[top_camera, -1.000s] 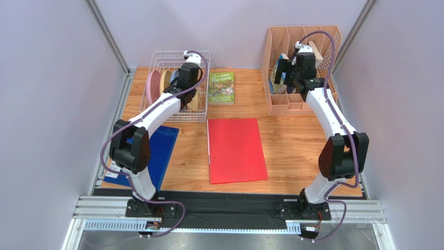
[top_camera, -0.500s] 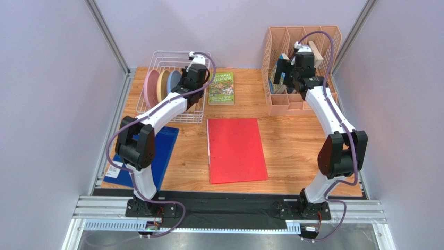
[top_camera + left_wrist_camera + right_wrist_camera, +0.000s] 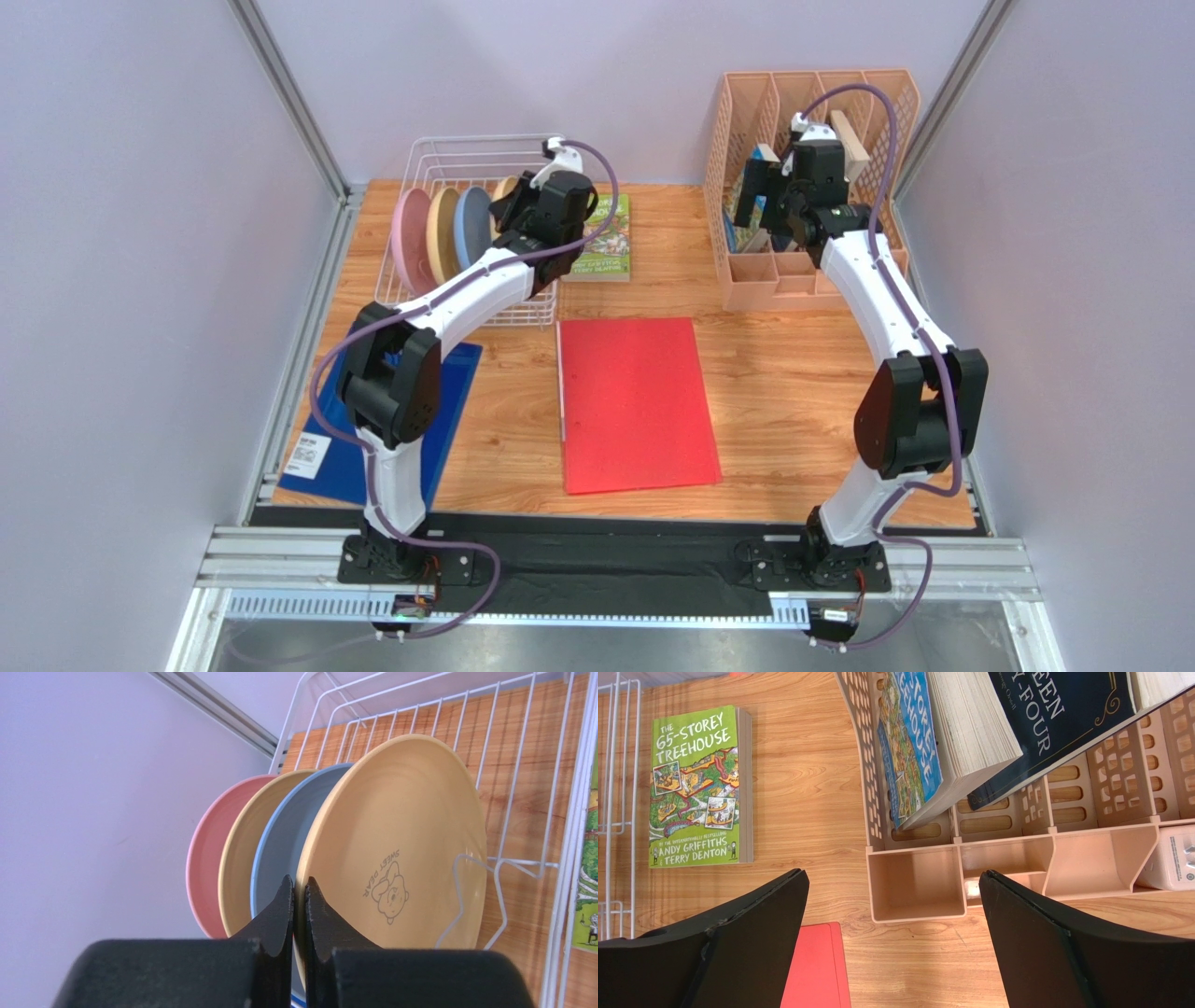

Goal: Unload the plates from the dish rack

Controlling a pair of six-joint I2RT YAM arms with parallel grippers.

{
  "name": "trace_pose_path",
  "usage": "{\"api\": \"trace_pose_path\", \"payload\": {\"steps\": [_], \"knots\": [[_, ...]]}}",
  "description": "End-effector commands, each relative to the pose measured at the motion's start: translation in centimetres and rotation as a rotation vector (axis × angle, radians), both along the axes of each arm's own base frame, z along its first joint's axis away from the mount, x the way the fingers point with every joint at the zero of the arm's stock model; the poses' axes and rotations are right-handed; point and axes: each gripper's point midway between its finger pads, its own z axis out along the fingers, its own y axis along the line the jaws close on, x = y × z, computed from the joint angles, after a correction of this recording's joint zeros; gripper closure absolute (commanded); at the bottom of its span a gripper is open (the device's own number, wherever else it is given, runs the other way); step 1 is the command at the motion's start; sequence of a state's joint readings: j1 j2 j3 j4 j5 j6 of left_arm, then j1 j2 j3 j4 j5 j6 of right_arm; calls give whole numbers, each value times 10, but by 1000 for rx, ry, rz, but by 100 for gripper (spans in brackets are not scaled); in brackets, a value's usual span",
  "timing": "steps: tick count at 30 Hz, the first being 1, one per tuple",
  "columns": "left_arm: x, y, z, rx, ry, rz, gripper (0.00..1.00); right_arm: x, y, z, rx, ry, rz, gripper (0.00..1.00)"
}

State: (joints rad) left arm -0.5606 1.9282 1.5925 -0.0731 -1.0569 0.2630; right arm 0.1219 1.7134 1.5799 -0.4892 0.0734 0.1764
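Observation:
Several plates stand on edge in the white wire dish rack (image 3: pixel 421 151) at the back left: pink (image 3: pixel 207 861), pale yellow (image 3: pixel 242 861), light blue (image 3: pixel 281 854), and a nearer pale yellow plate (image 3: pixel 414 826) with a small bear mark. My left gripper (image 3: pixel 300 889) is shut on the rim of that nearest yellow plate, which still stands inside the rack (image 3: pixel 519 763). From above, the left gripper (image 3: pixel 530 210) sits at the rack's right side next to the plates (image 3: pixel 443 234). My right gripper (image 3: pixel 892 875) hangs open and empty over the front of the peach organizer.
A green book (image 3: pixel 696 791) lies just right of the rack. A red folder (image 3: pixel 634 402) lies mid-table and a blue folder (image 3: pixel 442 406) at the near left. The peach organizer (image 3: pixel 758 287) with books stands at the back right. Walls close in on both sides.
My left gripper has risen slightly and closed on the nearest yellow plate's rim. The right arm has barely moved.

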Motion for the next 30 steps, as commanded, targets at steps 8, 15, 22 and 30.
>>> {"api": "trace_pose_path", "payload": {"steps": [8,15,22,30], "knots": [[0,-8,85,-27,-223,65,100,5,6,19,32,-36,16,0],[1,-7,84,-2,-222,92,100,5,5,17,28,-31,11,0],[-9,-14,135,-145,-242,-37,100,-3,34,25,138,-33,132,0],[-26,-46,106,-360,-91,-243,100,-29,94,37,377,-57,346,2]]}}
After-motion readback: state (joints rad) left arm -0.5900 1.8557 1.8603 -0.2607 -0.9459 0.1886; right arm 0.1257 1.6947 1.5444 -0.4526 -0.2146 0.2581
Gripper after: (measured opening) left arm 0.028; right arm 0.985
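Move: My left hand already pinches the near rim of the rightmost yellow plate, still down in the rack; its middle is about 6 cm ahead, 2 cm to the right and 7 cm below. The blue plate's middle is about 5 cm ahead, 4 cm left and 9 cm down, with the green book roughly 3 cm ahead, 14 cm right and 23 cm down. From my right hand, the yellow plate lies some 38 cm left, 5 cm ahead and 5 cm below. I keep my left pinch on the yellow plate's rim and lift it some 10 cm, nearly straight up out of its slot, tipping the fingers up a little; near the top I drift about 3 cm right, away from the blue plate. Late on, my open right hand starts left towards the plate, about 5 cm, rolling and turning slightly counter-clockwise. ##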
